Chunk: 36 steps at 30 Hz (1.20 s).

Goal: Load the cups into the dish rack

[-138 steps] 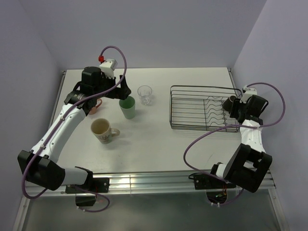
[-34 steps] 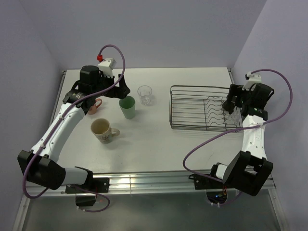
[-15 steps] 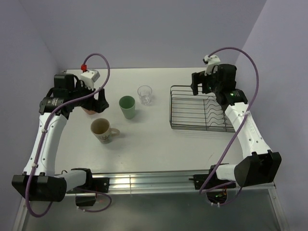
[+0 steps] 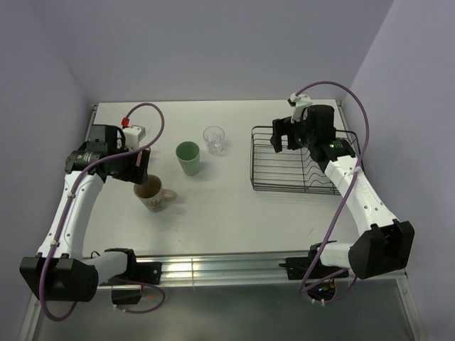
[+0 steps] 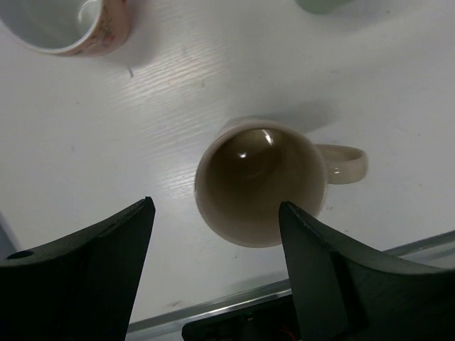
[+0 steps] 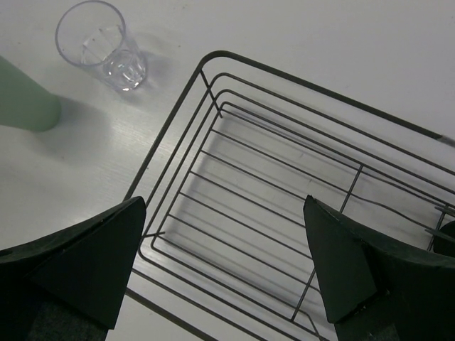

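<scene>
The cream patterned mug (image 4: 151, 190) stands upright at the near left. In the left wrist view the mug (image 5: 259, 185) sits between and below the fingers of my open, empty left gripper (image 4: 137, 169) (image 5: 215, 206). The pinkish mug (image 5: 71, 25) stands just beyond it, hidden under that arm in the top view. The green tumbler (image 4: 188, 158) (image 6: 21, 99) and a clear glass (image 4: 213, 140) (image 6: 99, 42) stand mid-table. My right gripper (image 4: 284, 137) (image 6: 224, 201) is open and empty above the left end of the black wire dish rack (image 4: 253, 162) (image 6: 170, 138).
The rack's wavy dividers (image 4: 316, 170) fill its right half, partly hidden by the right arm. A dark shape (image 6: 448, 238) shows at the right edge of the right wrist view. Purple walls enclose the table; a metal rail (image 4: 227, 266) runs along its near edge.
My right gripper held a dark cup at the rack's right end, and has moved, empty, to the rack's left end. My left gripper has pulled back from the green tumbler to above the cream mug.
</scene>
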Motion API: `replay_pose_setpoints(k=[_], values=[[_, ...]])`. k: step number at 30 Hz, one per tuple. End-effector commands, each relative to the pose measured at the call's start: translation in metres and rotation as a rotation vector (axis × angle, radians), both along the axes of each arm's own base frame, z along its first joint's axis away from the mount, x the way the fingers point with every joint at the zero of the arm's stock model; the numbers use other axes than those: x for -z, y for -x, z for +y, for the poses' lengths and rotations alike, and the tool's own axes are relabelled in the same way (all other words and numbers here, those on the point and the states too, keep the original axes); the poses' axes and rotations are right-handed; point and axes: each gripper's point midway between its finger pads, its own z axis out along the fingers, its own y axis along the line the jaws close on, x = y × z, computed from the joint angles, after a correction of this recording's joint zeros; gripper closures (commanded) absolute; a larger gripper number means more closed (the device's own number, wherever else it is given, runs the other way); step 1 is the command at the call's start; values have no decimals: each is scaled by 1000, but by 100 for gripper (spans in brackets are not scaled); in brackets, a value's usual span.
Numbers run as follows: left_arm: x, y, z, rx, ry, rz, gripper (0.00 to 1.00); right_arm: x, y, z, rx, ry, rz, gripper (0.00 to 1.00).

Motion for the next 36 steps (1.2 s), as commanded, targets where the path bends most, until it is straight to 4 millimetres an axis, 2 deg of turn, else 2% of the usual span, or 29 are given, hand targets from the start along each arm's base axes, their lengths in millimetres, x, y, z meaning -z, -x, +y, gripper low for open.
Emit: replay_pose_setpoints(k=[1,6,15,25,36], values=[[1,-2,22,-142,-74,-5,23,-16,4,4,0,-31,-55,0],[20,2,24,-156,-86,83,25,-14,3,5,1,-35,-53,0],[47,-9,20,-174,-68,157,26,-16,5,10,-14,-62,-36,0],[88,-12,10,-113,-42,292,30,-17,2,10,-10,-61,-28,0],[111,-14,-1,-71,4,319,45,-16,0,10,-9,-60,-24,0]])
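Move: Just behind and to the right of the left hand stands the tan cup, about 3 cm back, 3 cm right and some 14 cm below. The pink cup is roughly 12 cm ahead of that hand and 5 cm to its left; the green cup is about 9 cm ahead and 15 cm to its right, both near the same depth below. From the right hand, the tan cup lies some 39 cm left, 13 cm back and 19 cm down. Sinking about 10 cm onto the tan cup, the left hand first slips a couple of centimetres left, then mostly eases back right on the way down. Its wrist tips some 20 degrees so the fingers point nearly straight down; they straddle the cup's left wall, one inside the mouth and one outside, and narrow from wide to about half open. ##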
